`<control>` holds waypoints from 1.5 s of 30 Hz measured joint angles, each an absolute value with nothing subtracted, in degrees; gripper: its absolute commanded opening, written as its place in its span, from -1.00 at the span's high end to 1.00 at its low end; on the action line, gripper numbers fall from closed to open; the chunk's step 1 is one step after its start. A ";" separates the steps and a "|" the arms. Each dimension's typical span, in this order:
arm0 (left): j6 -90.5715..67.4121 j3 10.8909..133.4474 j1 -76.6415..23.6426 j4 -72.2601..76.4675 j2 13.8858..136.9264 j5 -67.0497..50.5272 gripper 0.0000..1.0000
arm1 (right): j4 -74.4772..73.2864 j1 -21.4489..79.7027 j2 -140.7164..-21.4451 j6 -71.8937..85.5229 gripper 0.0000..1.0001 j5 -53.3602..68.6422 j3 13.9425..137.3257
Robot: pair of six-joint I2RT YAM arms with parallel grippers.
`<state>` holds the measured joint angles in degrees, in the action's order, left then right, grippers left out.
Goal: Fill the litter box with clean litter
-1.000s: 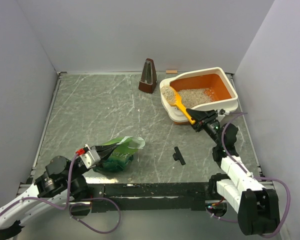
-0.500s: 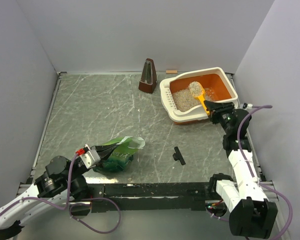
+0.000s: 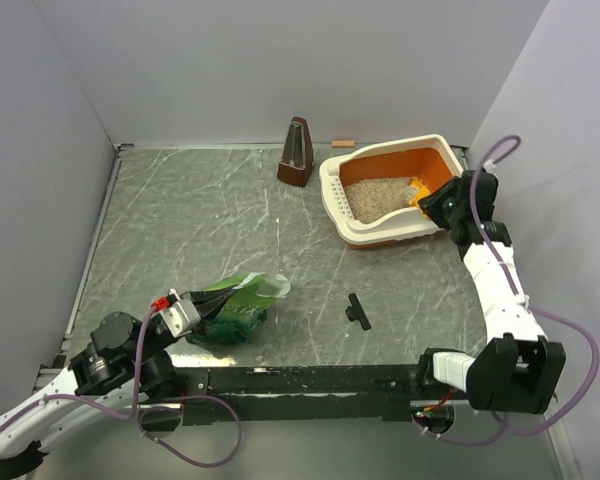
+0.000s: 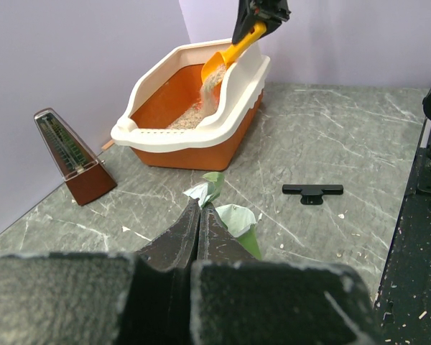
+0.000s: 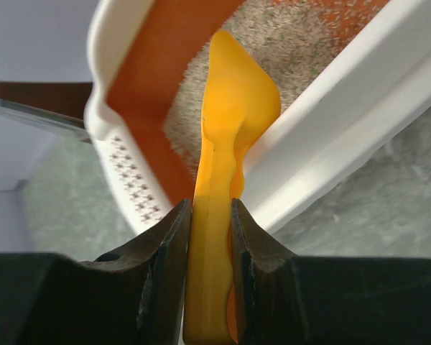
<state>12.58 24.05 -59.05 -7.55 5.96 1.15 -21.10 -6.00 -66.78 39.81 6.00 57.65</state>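
Note:
The litter box (image 3: 332, 200) stands at the back right, cream outside and orange inside, with a bed of clean litter (image 3: 378, 195) covering its left half. My right gripper (image 3: 435, 205) hovers at the box's right rim, shut on the handle of an orange scoop (image 3: 417, 190). The scoop (image 4: 233, 54) tilts bowl-down over the box (image 4: 194, 136), and granules (image 4: 205, 93) trickle off it. In the right wrist view the fingers (image 5: 165, 244) clamp the scoop handle (image 5: 212, 237) above the litter (image 5: 302, 36). My left gripper (image 3: 192, 308) is shut on the crinkly green bag (image 3: 235, 305), whose edge (image 4: 205, 190) sticks out past the fingertips.
A brown metronome (image 3: 297, 152) stands left of the box, with a small wooden block (image 3: 342, 143) against the back wall. A black clip (image 3: 357, 311) lies on the grey table near the middle front. Walls close in on the left, back and right.
My right arm swung the scoop from the box's left front corner across to its right rim and tipped it over the litter. The left arm and the bag stayed still.

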 measured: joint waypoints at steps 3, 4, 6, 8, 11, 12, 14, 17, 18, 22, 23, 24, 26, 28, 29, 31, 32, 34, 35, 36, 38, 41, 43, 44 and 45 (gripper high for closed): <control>12.58 24.05 -59.05 -7.55 5.96 1.15 0.99 | -22.39 -2.13 -68.38 33.36 1.00 1.32 59.59; 12.58 24.05 -59.05 -7.55 5.96 1.15 0.99 | -22.68 -0.27 -68.36 31.18 1.00 -0.49 59.96; 12.60 24.05 -59.05 -7.55 5.96 1.41 0.99 | -22.76 4.08 -68.16 26.79 1.00 -3.99 60.75; 12.60 24.05 -59.05 -7.55 5.93 1.65 0.99 | -22.79 8.34 -68.16 22.70 1.00 -7.66 61.89; 12.60 24.05 -59.05 -7.53 5.69 2.22 0.99 | -22.85 13.50 -68.23 17.61 1.00 -12.80 64.16; 12.60 24.05 -59.05 -7.53 5.65 2.42 0.99 | -23.20 15.22 -68.42 15.55 1.00 -15.44 65.60; 12.60 24.05 -59.05 -7.53 5.56 2.68 0.99 | -23.64 17.43 -68.95 12.95 1.00 -19.35 67.96; 12.60 24.05 -59.05 -7.53 5.37 2.90 0.99 | -23.68 20.82 -69.58 9.43 1.00 -25.10 71.22; 12.60 24.05 -59.05 -7.55 5.37 2.90 0.99 | -23.55 21.85 -69.54 8.60 1.00 -26.55 71.57; 12.62 24.05 -59.05 -7.55 5.30 2.96 0.99 | -23.73 25.74 -68.88 5.98 1.00 -29.58 71.75; 12.62 24.05 -59.05 -7.57 5.21 2.98 0.99 | -23.86 26.33 -68.84 5.67 1.00 -29.52 71.88; 12.62 24.05 -59.05 -7.62 4.99 3.07 0.99 | -24.23 26.96 -68.82 5.54 1.00 -28.93 72.16; 12.62 24.05 -59.05 -7.73 4.56 3.33 0.99 | -24.60 27.68 -68.34 5.74 1.00 -25.74 72.44; 12.62 24.05 -59.05 -7.81 4.32 3.51 0.99 | -24.95 28.16 -67.29 6.85 1.00 -20.62 72.36; 12.62 24.05 -59.05 -7.81 4.25 3.66 0.99 | -24.75 28.38 -66.61 7.68 1.00 -17.50 72.12; 12.64 24.05 -59.05 -7.81 4.23 3.95 0.99 | -23.35 28.77 -64.86 9.30 1.00 -12.21 70.46; 12.64 24.05 -59.05 -7.81 4.21 4.01 0.99 | -22.48 29.10 -63.92 10.07 1.00 -9.89 69.12; 12.64 24.05 -59.05 -7.79 4.21 4.40 0.99 | -20.71 29.69 -62.74 11.64 1.00 -5.50 66.26; 12.67 24.05 -59.05 -7.77 4.21 4.51 0.99 | -20.25 29.98 -62.81 12.40 1.00 -3.31 65.12; 12.67 24.05 -59.05 -7.73 4.19 4.67 0.99 | -19.66 30.33 -63.48 12.95 1.00 -1.32 64.10; 12.67 24.05 -59.05 -7.70 4.01 5.26 0.99 | -17.96 31.07 -66.00 14.13 1.00 2.04 61.84; 12.69 24.05 -59.05 -7.55 3.49 6.59 0.99 | -16.32 32.32 -71.46 15.40 1.00 5.13 59.05; 12.69 24.03 -59.00 -7.51 3.03 7.66 0.99 | -15.73 33.26 -76.18 16.03 1.00 6.24 57.43; 12.69 24.03 -58.96 -7.42 2.76 8.08 0.99 | -15.53 33.56 -78.39 16.32 1.00 6.59 56.75; 12.71 23.97 -58.87 -7.33 2.42 8.62 0.99 | -15.38 33.78 -80.36 16.64 1.00 6.81 56.12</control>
<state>12.71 23.97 -58.87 -7.33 2.42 8.62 -15.38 33.78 -80.36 16.64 6.81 56.12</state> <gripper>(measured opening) 0.012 0.325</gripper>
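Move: The green litter bag, where the emptied scoop goes back to, stands about 42 cm left of the right hand, some 18 cm nearer the base and 12 cm below it. The litter box's middle is about 10 cm ahead of this hand, 9 cm to its left and 14 cm down; the black clip lies some 16 cm back, 17 cm left and 20 cm below. For the left hand, the bag's middle is roughly 17 cm below, 3 cm ahead and 2 cm left. Still gripping the yellow scoop by its handle as litter pours from its bowl, the right hand rolls its left side down by about 45 degrees, shifting left and rising over the litter box, then swings counter-clockwise and heads left and slightly back towards the bag, dropping steeply at the end to finish about 24 cm left of its start. Late on, the left hand, its shut fingers still pinching the bag's rim, eases some 3 cm left, up and forward. ##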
